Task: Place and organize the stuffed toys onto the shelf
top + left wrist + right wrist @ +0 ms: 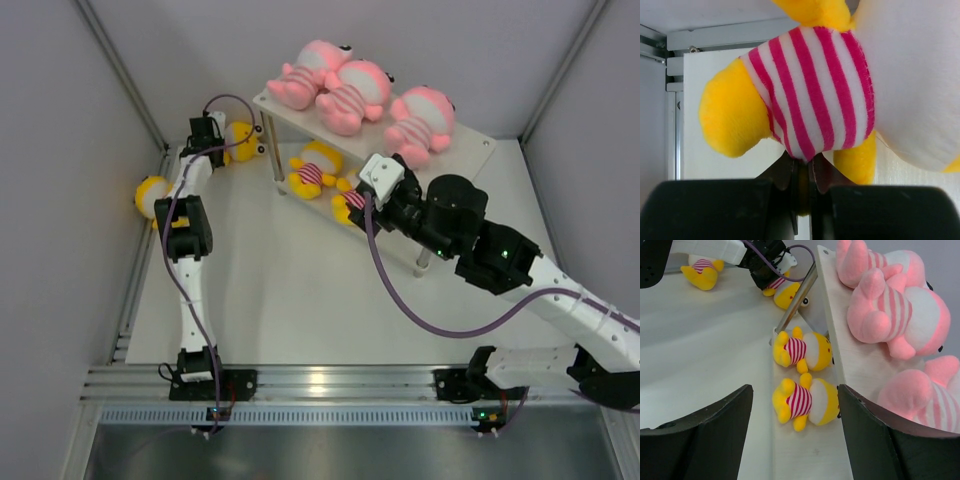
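Note:
The white shelf stands at the back, with three pink stuffed toys lying on its top tier. Two yellow stuffed toys lie on the lower tier. My left gripper is just left of the shelf, shut on a third yellow toy. In the left wrist view the jaws pinch the bottom edge of its striped shirt. A fourth yellow toy lies on the table, partly behind the left arm. My right gripper is open above the nearer lower-tier toy, not touching it.
Grey walls close in the white table on the left, back and right. A thin metal shelf leg stands between the left gripper and the lower-tier toys. The right arm stretches across the shelf's front right corner.

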Controlling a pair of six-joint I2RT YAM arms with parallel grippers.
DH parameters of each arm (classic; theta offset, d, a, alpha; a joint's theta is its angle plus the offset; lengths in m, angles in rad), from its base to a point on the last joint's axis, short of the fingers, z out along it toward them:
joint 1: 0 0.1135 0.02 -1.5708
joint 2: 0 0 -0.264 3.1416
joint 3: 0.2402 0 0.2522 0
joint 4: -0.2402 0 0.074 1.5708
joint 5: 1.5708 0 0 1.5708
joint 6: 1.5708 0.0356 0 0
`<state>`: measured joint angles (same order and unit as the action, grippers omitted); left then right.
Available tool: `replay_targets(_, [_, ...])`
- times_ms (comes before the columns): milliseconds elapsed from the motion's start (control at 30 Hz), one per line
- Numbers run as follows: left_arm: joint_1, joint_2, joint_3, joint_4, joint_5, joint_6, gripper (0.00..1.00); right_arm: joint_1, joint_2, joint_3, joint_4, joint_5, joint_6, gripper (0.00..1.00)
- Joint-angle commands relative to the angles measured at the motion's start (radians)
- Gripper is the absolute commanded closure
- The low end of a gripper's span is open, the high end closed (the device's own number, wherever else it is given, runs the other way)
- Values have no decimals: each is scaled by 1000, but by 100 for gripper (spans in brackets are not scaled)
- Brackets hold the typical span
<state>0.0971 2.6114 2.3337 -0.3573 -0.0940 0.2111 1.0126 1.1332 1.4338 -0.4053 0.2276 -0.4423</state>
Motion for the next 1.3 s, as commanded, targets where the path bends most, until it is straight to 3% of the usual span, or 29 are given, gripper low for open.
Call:
replay_targets(0, [7, -42, -33, 81, 19, 24, 100, 17, 2, 37, 25, 18, 7, 31])
replay_targets(133, [12, -228, -218, 81, 120, -13, 100, 17, -19, 28, 26, 27, 27, 31])
replay_targets(300, [12, -480, -654, 81, 183, -137, 100, 17, -59, -21, 78, 27, 45, 31])
replay_targets(533, [10, -882, -1081, 60, 283, -248, 100, 17, -82, -26, 86, 67, 105, 31])
replay_targets(800, [10, -1206, -1303, -181, 422, -220, 100, 17, -135, -44, 68, 104, 192, 31])
replay_targets(1067, [-17, -1413, -1393, -414, 577, 53, 100, 17, -173, -55, 77, 78, 232, 32])
replay_targets(1167, [-107, -1461, -1396, -434, 589, 71, 100, 17, -184, -55, 80, 79, 249, 33])
replay_targets(1267, [-304, -1463, -1384, -431, 563, 41, 100, 18, -197, -59, 92, 79, 267, 34])
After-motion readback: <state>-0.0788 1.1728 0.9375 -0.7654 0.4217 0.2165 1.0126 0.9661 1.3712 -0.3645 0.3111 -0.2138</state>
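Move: The left fingers are already shut on the striped shirt of the yellow toy in the far left corner. The free stretch of lower shelf lies about 65 cm to their right and 30 back, about level; the near shelved toy sits about 50 right and 17 back, the far one 35 right and 9 back, the leftover yellow toy 22 left and 17 back. From the open right hand, the held toy is some 44 cm ahead, 48 left and 36 below. Keeping its pinch on the yellow toy's shirt, the left hand dips about 1 cm, then sweeps the toy some 40 cm back out of the far corner, drawing about 17 cm to the right and climbing roughly 8 cm, and late on swings about 30 degrees clockwise while tipping further down. The right hand stays open and empty, backing off some 5 cm, mostly to its right and up, away from the shelved toys, and rolling around 15 degrees with its left side rising. ##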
